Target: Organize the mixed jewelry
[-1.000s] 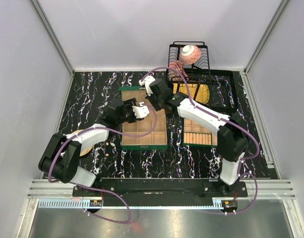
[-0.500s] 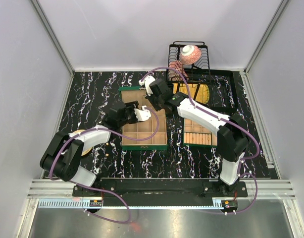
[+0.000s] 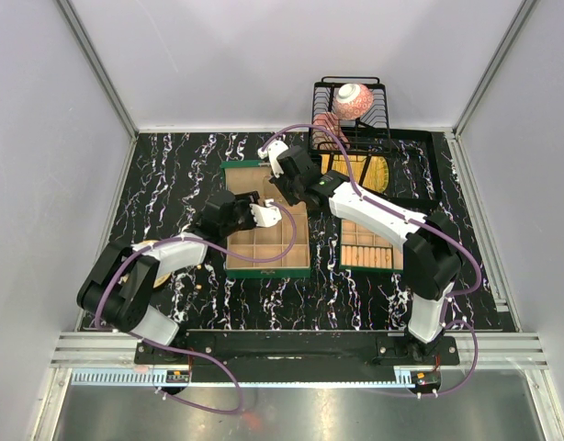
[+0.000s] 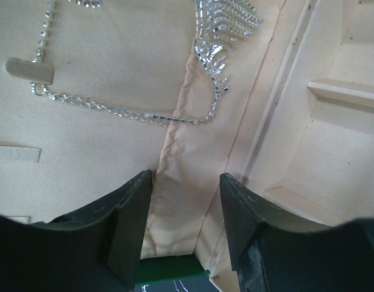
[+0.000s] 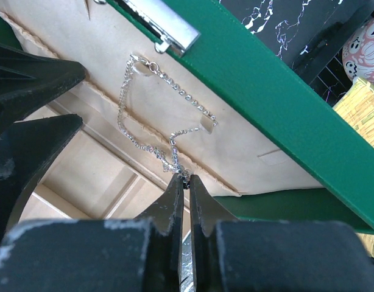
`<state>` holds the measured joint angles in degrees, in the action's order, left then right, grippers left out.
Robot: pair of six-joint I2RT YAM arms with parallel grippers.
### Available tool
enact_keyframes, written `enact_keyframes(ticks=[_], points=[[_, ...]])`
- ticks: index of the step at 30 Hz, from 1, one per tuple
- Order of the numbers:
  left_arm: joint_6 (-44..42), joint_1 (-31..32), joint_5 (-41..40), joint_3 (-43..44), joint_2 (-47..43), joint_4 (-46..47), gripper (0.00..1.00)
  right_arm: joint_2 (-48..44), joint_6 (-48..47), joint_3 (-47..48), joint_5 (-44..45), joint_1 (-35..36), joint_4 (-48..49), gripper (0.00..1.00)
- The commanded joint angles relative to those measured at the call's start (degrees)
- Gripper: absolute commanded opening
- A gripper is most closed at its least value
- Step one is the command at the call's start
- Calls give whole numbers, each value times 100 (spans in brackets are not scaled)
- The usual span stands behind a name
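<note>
A silvery chain (image 5: pixel 169 118) of the mixed jewelry lies draped on the beige lining of the green box's raised lid (image 5: pixel 266 91). My right gripper (image 5: pixel 184 177) is shut on the chain's lower end. In the left wrist view the chain (image 4: pixel 126 112) runs across the lining to a fringed silver piece (image 4: pixel 226 27). My left gripper (image 4: pixel 186 182) is open just below it, with only lining between its fingers. From above, both grippers meet over the back of the compartment box (image 3: pixel 264 262), the left gripper (image 3: pixel 266 213) in front of the right gripper (image 3: pixel 282 186).
A second green box (image 3: pixel 366 246) sits to the right of the first. Behind it are a yellow woven mat (image 3: pixel 374 173) and a black dish rack (image 3: pixel 355 115) holding a patterned bowl (image 3: pixel 353 99). A gold plate (image 3: pixel 159 272) lies under my left arm.
My left gripper's jaws have narrowed and it has sunk slightly lower. The right gripper has stayed put, still pinching the chain.
</note>
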<state>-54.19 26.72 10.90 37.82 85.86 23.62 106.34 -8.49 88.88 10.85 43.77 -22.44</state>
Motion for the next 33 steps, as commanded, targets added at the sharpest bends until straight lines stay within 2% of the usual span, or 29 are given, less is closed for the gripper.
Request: enact_keyframes(ticks=[1, 12, 18, 19, 23, 33], points=[[-153, 26, -114, -29, 123, 275, 53, -334, 49, 182, -39, 62, 99, 0], [-162, 44, -149, -12, 203, 257, 34, -325, 49, 173, -39, 62, 90, 0], [-92, 70, -167, 102, 167, 56, 15, -334, 84, 208, -83, 62, 90, 0], [-65, 70, -167, 120, 159, -23, 9, -325, 84, 235, -101, 53, 82, 0], [-21, 97, -167, 181, 88, -120, 2, -351, 111, 270, -136, 53, 47, 0], [49, 140, -114, 270, -61, -375, 0, -308, 251, 577, -312, 62, -103, 0]])
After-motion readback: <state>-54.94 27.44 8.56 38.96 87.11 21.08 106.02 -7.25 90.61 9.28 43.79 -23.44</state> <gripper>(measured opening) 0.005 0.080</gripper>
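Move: The lid pocket's ruffled edge runs between the left hand's half-open fingertips, about 1 cm ahead of their midpoint and 1 cm below. The necklace lies across the lid about 4 cm farther forward and 6 cm right of the left hand. The divided tray's middle is some 12 cm back, 5 cm right and 3 cm lower. From the right hand, already holding the necklace's end, that spot on the edge lies about 8 cm left, 1 cm back and 6 cm below. The left hand sinks about 1 cm onto the pocket near the lid's left side and shuts its fingers fully from about half open, pinching the ruffled edge between the tips, with almost no turn of the wrist. The right hand keeps its hold on the necklace above the lid, nearly still until the left is shut, then rises about 1 cm and edges slightly left. ##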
